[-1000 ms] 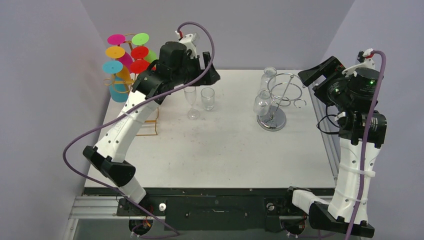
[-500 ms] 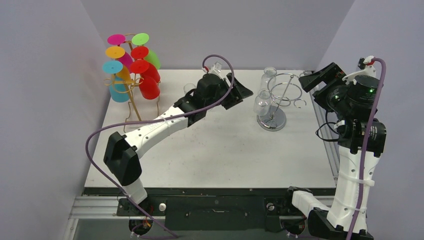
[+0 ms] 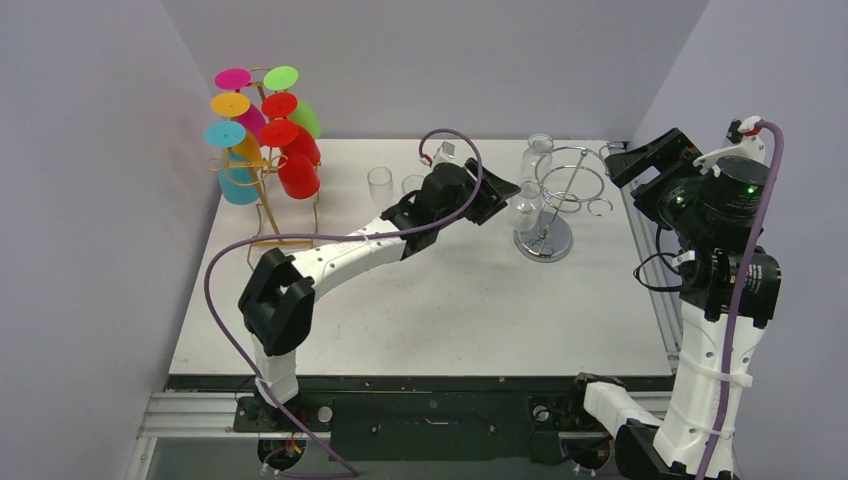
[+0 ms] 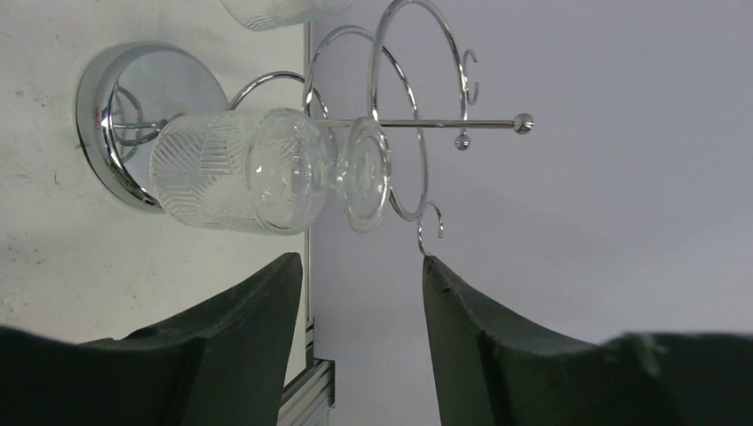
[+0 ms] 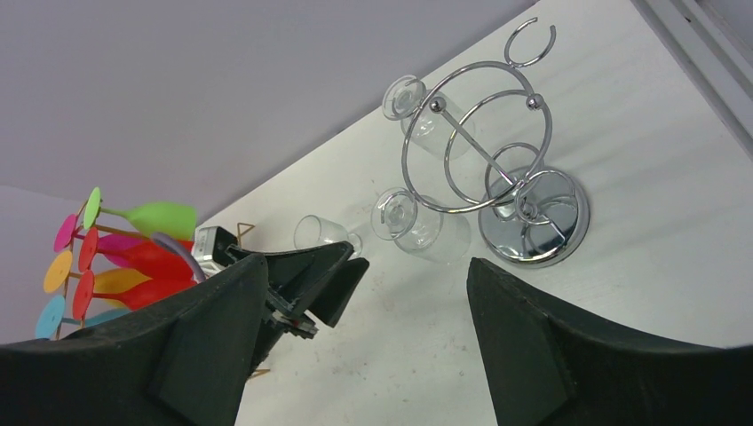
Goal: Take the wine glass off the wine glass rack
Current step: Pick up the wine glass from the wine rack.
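Observation:
A chrome wine glass rack (image 3: 560, 190) stands at the back right of the table. A clear patterned wine glass (image 3: 521, 207) hangs upside down on its left ring, and a second (image 3: 537, 153) hangs behind it. My left gripper (image 3: 503, 192) is just left of the nearer glass, open and apart from it. The left wrist view has that wine glass (image 4: 238, 173) ahead of the open left gripper (image 4: 362, 266), with nothing between the fingers. My right gripper (image 3: 648, 152) hovers open to the right of the rack (image 5: 497, 160), empty (image 5: 366, 263).
Two clear glasses (image 3: 379, 184) (image 3: 412, 185) stand upright on the table behind the left arm. A gold rack of coloured glasses (image 3: 262, 125) is at the back left. The table's right edge rail (image 3: 650, 270) runs beside the chrome rack.
My left arm has swung right, from beside the two standing glasses to the chrome rack. The right arm has shifted slightly to the right.

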Controlling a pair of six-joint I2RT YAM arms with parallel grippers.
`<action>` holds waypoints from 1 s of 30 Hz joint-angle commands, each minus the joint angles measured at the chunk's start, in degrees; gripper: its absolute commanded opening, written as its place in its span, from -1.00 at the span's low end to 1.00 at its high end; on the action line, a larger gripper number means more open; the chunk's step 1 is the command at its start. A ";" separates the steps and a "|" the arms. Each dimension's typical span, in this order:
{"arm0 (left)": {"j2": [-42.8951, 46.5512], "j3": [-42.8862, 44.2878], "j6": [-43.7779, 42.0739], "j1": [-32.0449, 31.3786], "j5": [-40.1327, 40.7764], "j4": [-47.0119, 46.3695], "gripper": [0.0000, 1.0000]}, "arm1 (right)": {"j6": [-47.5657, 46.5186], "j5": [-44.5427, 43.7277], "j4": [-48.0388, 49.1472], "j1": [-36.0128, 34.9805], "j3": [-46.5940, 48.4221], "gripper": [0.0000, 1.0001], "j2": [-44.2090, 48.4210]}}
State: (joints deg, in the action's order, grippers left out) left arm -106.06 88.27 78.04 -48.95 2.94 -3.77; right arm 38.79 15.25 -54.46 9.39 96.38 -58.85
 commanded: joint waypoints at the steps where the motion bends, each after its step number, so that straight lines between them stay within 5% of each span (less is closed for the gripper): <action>1: -2.87 4.33 2.16 -0.74 0.68 -4.48 -0.06 | -0.57 -1.63 -0.57 0.27 2.67 0.55 1.07; 30: -9.69 9.71 5.13 -1.06 -1.54 -6.43 -0.58 | -1.71 -2.67 -1.35 0.28 2.46 0.54 1.07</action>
State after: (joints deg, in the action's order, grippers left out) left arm -115.33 95.29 82.46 -49.82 2.11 -6.72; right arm 37.93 13.69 -56.73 9.39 97.73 -58.17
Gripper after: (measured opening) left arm 0.220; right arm 0.775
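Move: The wine glass hangs upside down to the left hand's front right: its middle is about 4 cm ahead, 6 cm right and 8 cm below, with its flat foot only some 3 cm below the hand. The rack's post is roughly 8 cm ahead and 14 cm right, and a second hanging glass is about 14 cm ahead and 7 cm right. From the right hand, the wine glass lies some 12 cm ahead, 15 cm left and 24 cm lower. Heading for the foot of the hanging glass, the left hand goes right about 4 cm with a little forward, sinking some 3 cm at first and then rising about 1 cm. Its fingers, one above the other, close from half open to about a fifth, until the tips straddle the near rim of the foot; whether they touch can't be seen. ##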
